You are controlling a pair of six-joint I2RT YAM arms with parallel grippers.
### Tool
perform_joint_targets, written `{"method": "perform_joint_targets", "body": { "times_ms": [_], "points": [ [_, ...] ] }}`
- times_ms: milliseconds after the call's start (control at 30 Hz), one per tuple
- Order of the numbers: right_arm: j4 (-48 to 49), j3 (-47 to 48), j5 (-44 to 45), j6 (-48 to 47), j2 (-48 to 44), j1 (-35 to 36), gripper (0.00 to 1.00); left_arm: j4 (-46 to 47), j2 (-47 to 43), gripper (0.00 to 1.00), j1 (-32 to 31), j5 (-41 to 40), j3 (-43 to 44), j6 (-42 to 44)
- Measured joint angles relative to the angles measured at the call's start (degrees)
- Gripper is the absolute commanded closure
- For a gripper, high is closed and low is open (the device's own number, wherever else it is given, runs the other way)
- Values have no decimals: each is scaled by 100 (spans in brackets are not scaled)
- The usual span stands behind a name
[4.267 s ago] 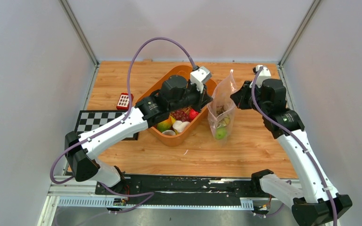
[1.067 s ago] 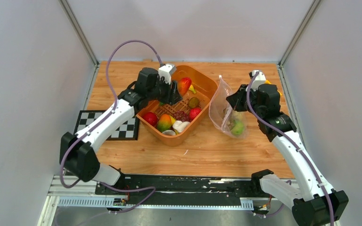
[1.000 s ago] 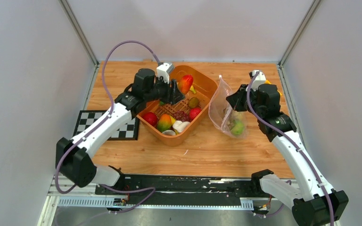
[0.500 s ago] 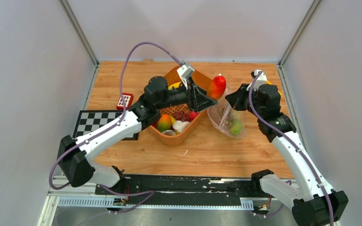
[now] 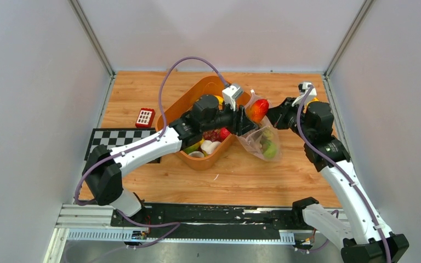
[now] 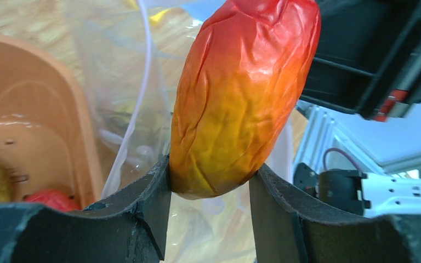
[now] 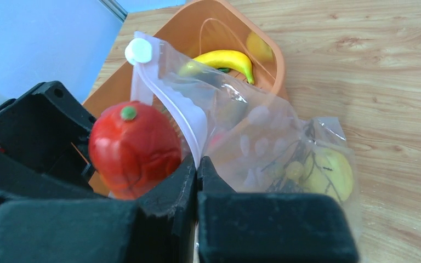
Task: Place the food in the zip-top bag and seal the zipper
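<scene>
My left gripper is shut on the red-orange mango and holds it right at the mouth of the zip-top bag. My right gripper is shut on the bag's mouth edge and holds it up. The zipper runs up to a white end tab. In the right wrist view the mango sits just left of that edge. A green apple and some small food lie inside the bag. More food, such as a banana, stays in the orange basket.
A small red block with white squares lies left of the basket, beside a checkerboard mat. Grey walls close in the wooden table at the back and on both sides.
My left arm has lifted the mango out of the basket and swung it right to the bag's mouth. My right gripper has kept its hold on the bag and shifted slightly.
</scene>
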Motion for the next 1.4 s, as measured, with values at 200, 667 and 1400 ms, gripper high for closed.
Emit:
{"method": "perform_joint_targets", "body": {
  "times_ms": [200, 667, 1400],
  "points": [
    [0, 0, 15, 7, -140, 0, 100, -579, 0, 43, 0, -590, 258, 275],
    [9, -127, 507, 131, -457, 0, 100, -2190, 114, 19, -37, -975, 1261, 935],
    [31, -278, 909, 149, -656, 0, 100, -2402, -804, 0, -24, -2227, 780, 1325]
  ]
}}
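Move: The left hand already holds one end of the red-orange fruit at the bag's open mouth, whose middle lies about 3 cm ahead, 2 cm to the right and 4 cm below. The green food at the bag's bottom is some 7 cm right, level front to back, 18 cm down; the bin's middle is about 17 cm left, 6 cm ahead. From the right hand, pinching the rim, the mouth's middle is roughly 3 cm left, 1 cm ahead and 4 cm below. Easing forward and left a couple of centimetres each, the left hand rolls its left side up some 15 degrees and opens to let go of the fruit into the bag's mouth, then backs off about 5 cm farther left and 3 cm up, turning counter-clockwise and opening fully. The right hand keeps its pinch on the rim, drawing it about 3 cm right with a slight clockwise turn. ##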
